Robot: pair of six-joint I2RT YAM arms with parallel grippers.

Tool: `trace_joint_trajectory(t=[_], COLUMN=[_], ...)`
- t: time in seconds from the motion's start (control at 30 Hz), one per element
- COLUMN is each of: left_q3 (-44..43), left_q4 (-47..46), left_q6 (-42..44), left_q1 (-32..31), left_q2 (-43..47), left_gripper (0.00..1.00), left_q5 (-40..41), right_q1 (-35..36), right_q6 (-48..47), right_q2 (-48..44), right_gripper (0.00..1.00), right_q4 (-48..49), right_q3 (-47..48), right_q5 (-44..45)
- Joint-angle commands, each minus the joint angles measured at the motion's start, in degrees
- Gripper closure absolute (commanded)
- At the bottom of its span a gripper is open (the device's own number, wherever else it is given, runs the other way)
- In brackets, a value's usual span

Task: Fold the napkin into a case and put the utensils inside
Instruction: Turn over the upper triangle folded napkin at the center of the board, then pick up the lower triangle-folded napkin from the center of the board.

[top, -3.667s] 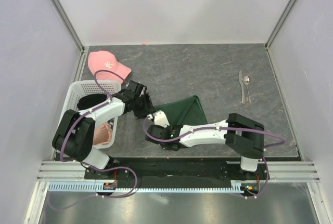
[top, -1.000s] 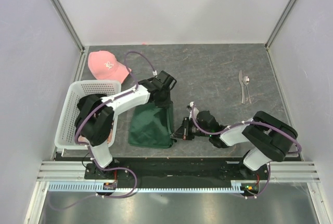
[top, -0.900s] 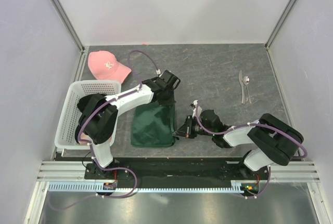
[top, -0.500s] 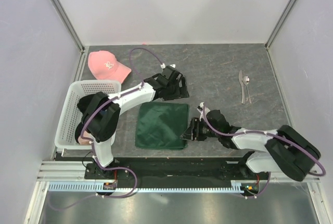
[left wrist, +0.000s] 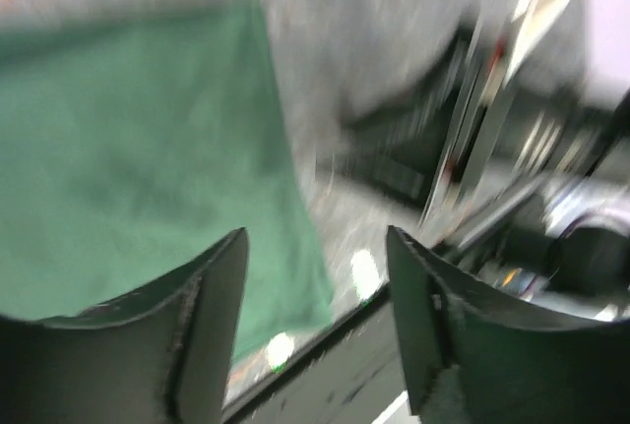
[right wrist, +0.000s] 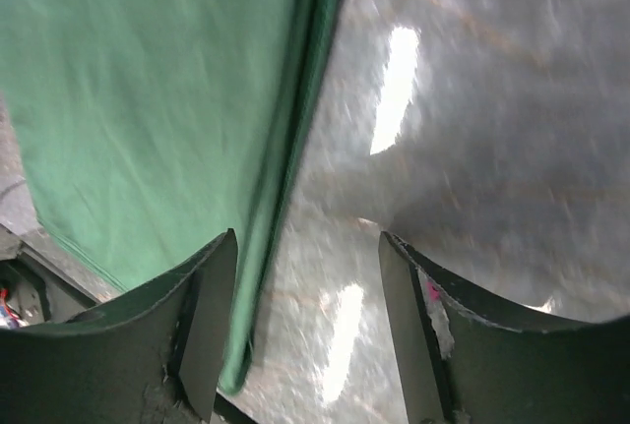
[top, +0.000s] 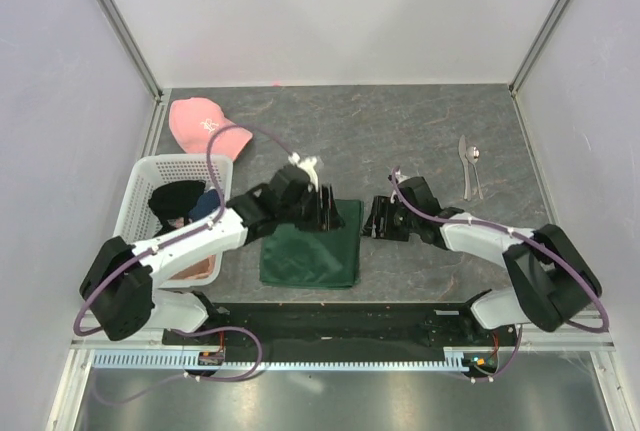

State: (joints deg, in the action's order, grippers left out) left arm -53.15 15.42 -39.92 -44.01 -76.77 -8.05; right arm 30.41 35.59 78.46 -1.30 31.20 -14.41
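Observation:
The dark green napkin (top: 308,251) lies folded and flat on the grey table, near the front edge. My left gripper (top: 328,213) hovers open over the napkin's far edge with nothing between its fingers. The left wrist view is blurred, with the napkin (left wrist: 128,149) to the left of the open left gripper (left wrist: 315,286). My right gripper (top: 375,219) stands open just right of the napkin's far right corner. In the right wrist view the napkin's layered edge (right wrist: 295,149) runs past the left finger of the empty right gripper (right wrist: 307,286). The two silver utensils (top: 470,166) lie side by side at the far right.
A pink cap (top: 205,126) lies at the far left. A white basket (top: 180,159) holding a black garment (top: 178,199) stands at the left edge. Walls close the table in on three sides.
The right gripper has opened and let go of the napkin, which was drawn rightward and now lies flat. The left gripper has risen; the right gripper has moved farther away.

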Motion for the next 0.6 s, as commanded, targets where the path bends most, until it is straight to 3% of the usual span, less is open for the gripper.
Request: trace_joint_trajectory(t=[0.0,0.17,0.27,0.3,0.43,0.47,0.57], left_q3=[9.01,12.89,11.75,11.49,9.82,9.47,8.06], left_q4=[-5.74,-13.82,-16.11,-17.25,-20.33,-20.95,-23.06], left_q6=[-3.14,-6.66,-7.27,-7.80,-9.30,-9.73,-11.23], left_q1=[-6.95,-9.34,-10.48,-11.27,-13.47,-13.82,-14.70], left_q2=[0.57,-3.46,-9.16,-10.23,-15.33,-16.21,-20.69], left_gripper=[0.44,0.55,0.62,0.71,0.76,0.77,0.81], left_q5=[0.31,-0.12,0.23,-0.46,-1.17,-1.17,-2.57], right_q1=[-1.58,-3.69,-4.13,-4.13,-4.40,-4.49,-5.01], right_q6=[-3.43,-4.83,-5.71,-5.97,-6.76,-7.11,-8.34], right_q2=[5.56,13.47,17.16,18.91,21.82,22.61,24.90], right_gripper=[0.34,0.38,0.48,0.51,0.56,0.64,0.75], right_q4=[0.95,2.88,3.06,3.06,2.10,1.40,-1.68], right_q3=[5.09,10.36,12.91,13.53,15.82,17.13,18.89], right_q5=[-2.55,-4.39,-4.22,-3.96,-1.33,-0.88,1.66])
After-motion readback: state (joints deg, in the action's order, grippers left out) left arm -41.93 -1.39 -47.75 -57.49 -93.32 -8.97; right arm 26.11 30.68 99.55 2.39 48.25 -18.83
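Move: The napkin's near right corner is about 12 cm back of the left hand, 5 cm to its right and 14 cm below; the napkin's middle is some 2 cm back and 5 cm left. From the right hand, held just over the board, the napkin's far right corner is roughly 9 cm ahead and 4 cm left, slightly lower. The knife lies some 17 cm ahead and 18 cm to the right of that hand. Bring the left gripper quickly down about 13 cm and back some 9 cm, then ease it about 4 cm right, narrowing the fingers as they come down onto the napkin by its near right corner, the wrist tipping slightly steeper. Meanwhile slide the right gripper forward about 8 cm, low and drifting left, narrowing its fingers around the right edge just short of the far corner. ##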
